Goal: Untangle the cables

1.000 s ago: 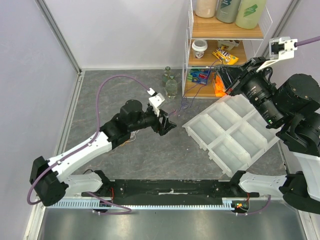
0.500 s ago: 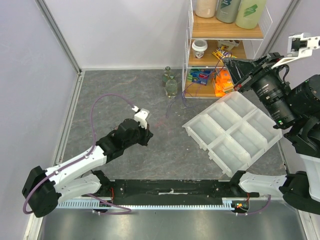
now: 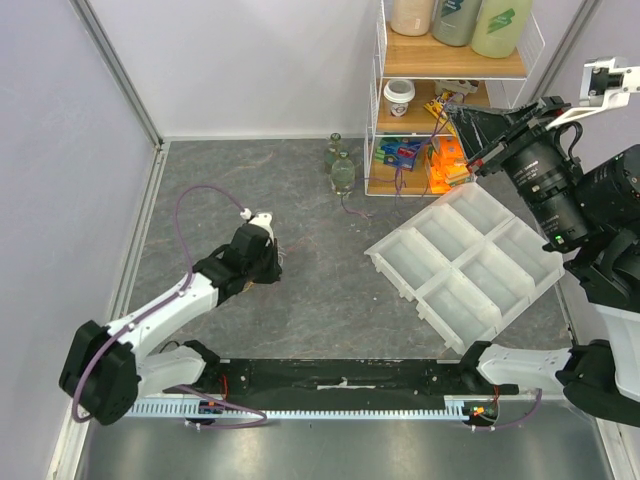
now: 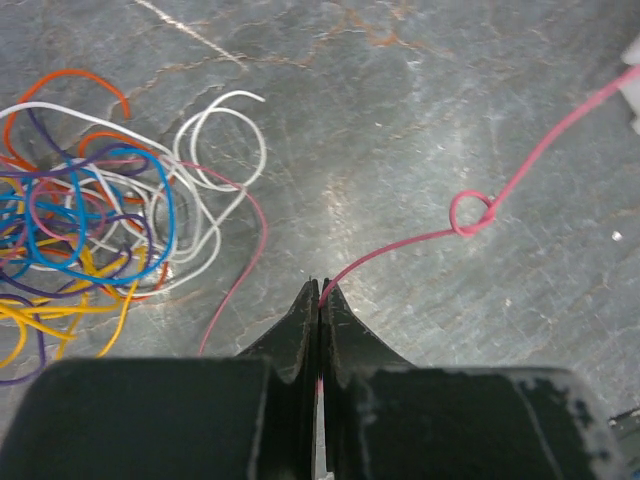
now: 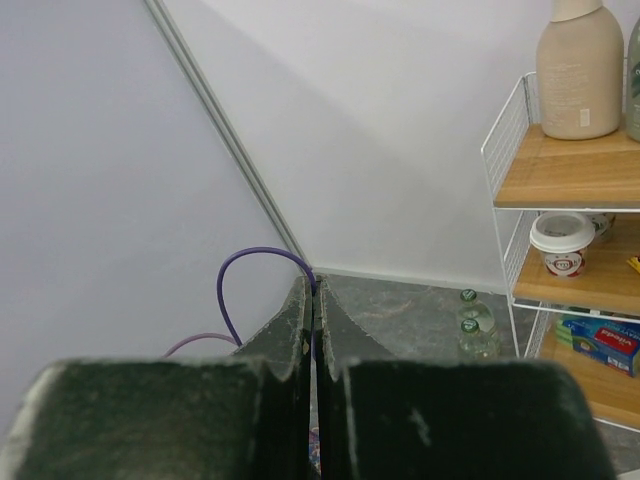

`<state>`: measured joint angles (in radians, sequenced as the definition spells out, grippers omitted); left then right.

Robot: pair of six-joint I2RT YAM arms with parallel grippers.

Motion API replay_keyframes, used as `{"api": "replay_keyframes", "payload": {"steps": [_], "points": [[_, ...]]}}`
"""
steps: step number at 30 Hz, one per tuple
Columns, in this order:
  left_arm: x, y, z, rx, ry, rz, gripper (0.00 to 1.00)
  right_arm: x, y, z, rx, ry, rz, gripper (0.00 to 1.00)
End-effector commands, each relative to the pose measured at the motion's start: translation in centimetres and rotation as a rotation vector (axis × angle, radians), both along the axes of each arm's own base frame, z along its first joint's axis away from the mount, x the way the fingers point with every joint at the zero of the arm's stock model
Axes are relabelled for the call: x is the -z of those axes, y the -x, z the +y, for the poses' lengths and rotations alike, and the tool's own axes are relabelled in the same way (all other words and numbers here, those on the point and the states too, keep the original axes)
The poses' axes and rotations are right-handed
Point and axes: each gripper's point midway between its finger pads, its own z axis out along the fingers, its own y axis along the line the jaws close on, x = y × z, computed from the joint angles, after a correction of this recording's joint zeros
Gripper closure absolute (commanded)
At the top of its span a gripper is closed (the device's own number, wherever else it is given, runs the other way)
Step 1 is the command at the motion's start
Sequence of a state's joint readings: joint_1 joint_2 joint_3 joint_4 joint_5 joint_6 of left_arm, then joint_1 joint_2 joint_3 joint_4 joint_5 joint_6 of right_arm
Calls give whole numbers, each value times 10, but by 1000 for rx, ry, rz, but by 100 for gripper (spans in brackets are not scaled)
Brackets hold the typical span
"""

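Note:
In the left wrist view, the cables lie as a loose tangle (image 4: 90,220) of orange, blue, purple, yellow and white loops on the grey floor. A red cable (image 4: 400,244) runs out of it, carries a small knot (image 4: 470,213), and is pinched in my left gripper (image 4: 320,290), which is shut on it. From above, the left gripper (image 3: 270,262) sits low at centre left and hides the tangle. My right gripper (image 3: 452,112) is raised beside the shelf, shut on a purple cable (image 5: 255,251) that hangs down to the floor (image 3: 350,207).
A white compartment tray (image 3: 465,270) lies tilted at the right. A wire shelf (image 3: 450,70) with jars, bottles and packets stands at the back right. Two green glass bottles (image 3: 340,165) stand at its foot. Walls close the left and back sides.
The left arm has pulled back to the left and towards the bases, and its jaws have closed on the red cable. The right gripper has shifted slightly right with the purple cable.

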<state>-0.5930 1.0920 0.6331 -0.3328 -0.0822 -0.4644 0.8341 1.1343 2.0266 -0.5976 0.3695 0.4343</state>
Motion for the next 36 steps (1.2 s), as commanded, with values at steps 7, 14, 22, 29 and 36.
{"api": "replay_keyframes", "payload": {"steps": [7,14,22,29,36], "points": [[29,-10,22,-99,-36,148,98,-38,16,-12,-18,-86,-89,100],[36,-25,29,-124,-17,159,98,-52,20,-18,-14,-98,-122,100],[-91,-32,-24,104,276,-73,14,-11,2,6,-35,-40,-24,100],[-215,23,-70,461,663,-286,31,9,-7,17,-38,6,17,100],[-292,64,-101,668,900,-355,10,17,-11,28,-60,32,35,100]]}}
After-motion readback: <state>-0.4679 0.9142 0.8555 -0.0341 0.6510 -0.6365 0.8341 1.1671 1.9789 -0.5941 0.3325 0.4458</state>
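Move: My left hand, shut on the pink cable, has the cable heap about 6 cm to its left, 3 cm ahead and 8 cm below. The purple cable's hanging stretch is roughly 27 cm to its right, level fore and aft and some 30 cm higher; the glass bottles stand about 17 cm right and 25 cm ahead, 4 cm lower. From my right hand, which grips the purple cable, the heap lies about 40 cm left, 6 cm ahead and 60 cm below. I lower my left hand about 5 cm and carry it 4 cm left towards the heap with the pink cable still pinched, then open wide and let go. From there I sweep it up nearly 30 cm and to the right, swinging the fingers some 50 degrees to point right, almost level, towards the hanging purple cable. My right hand keeps its pinch, bobbing up 4 cm, then dipping 6 cm while edging left and forward. ##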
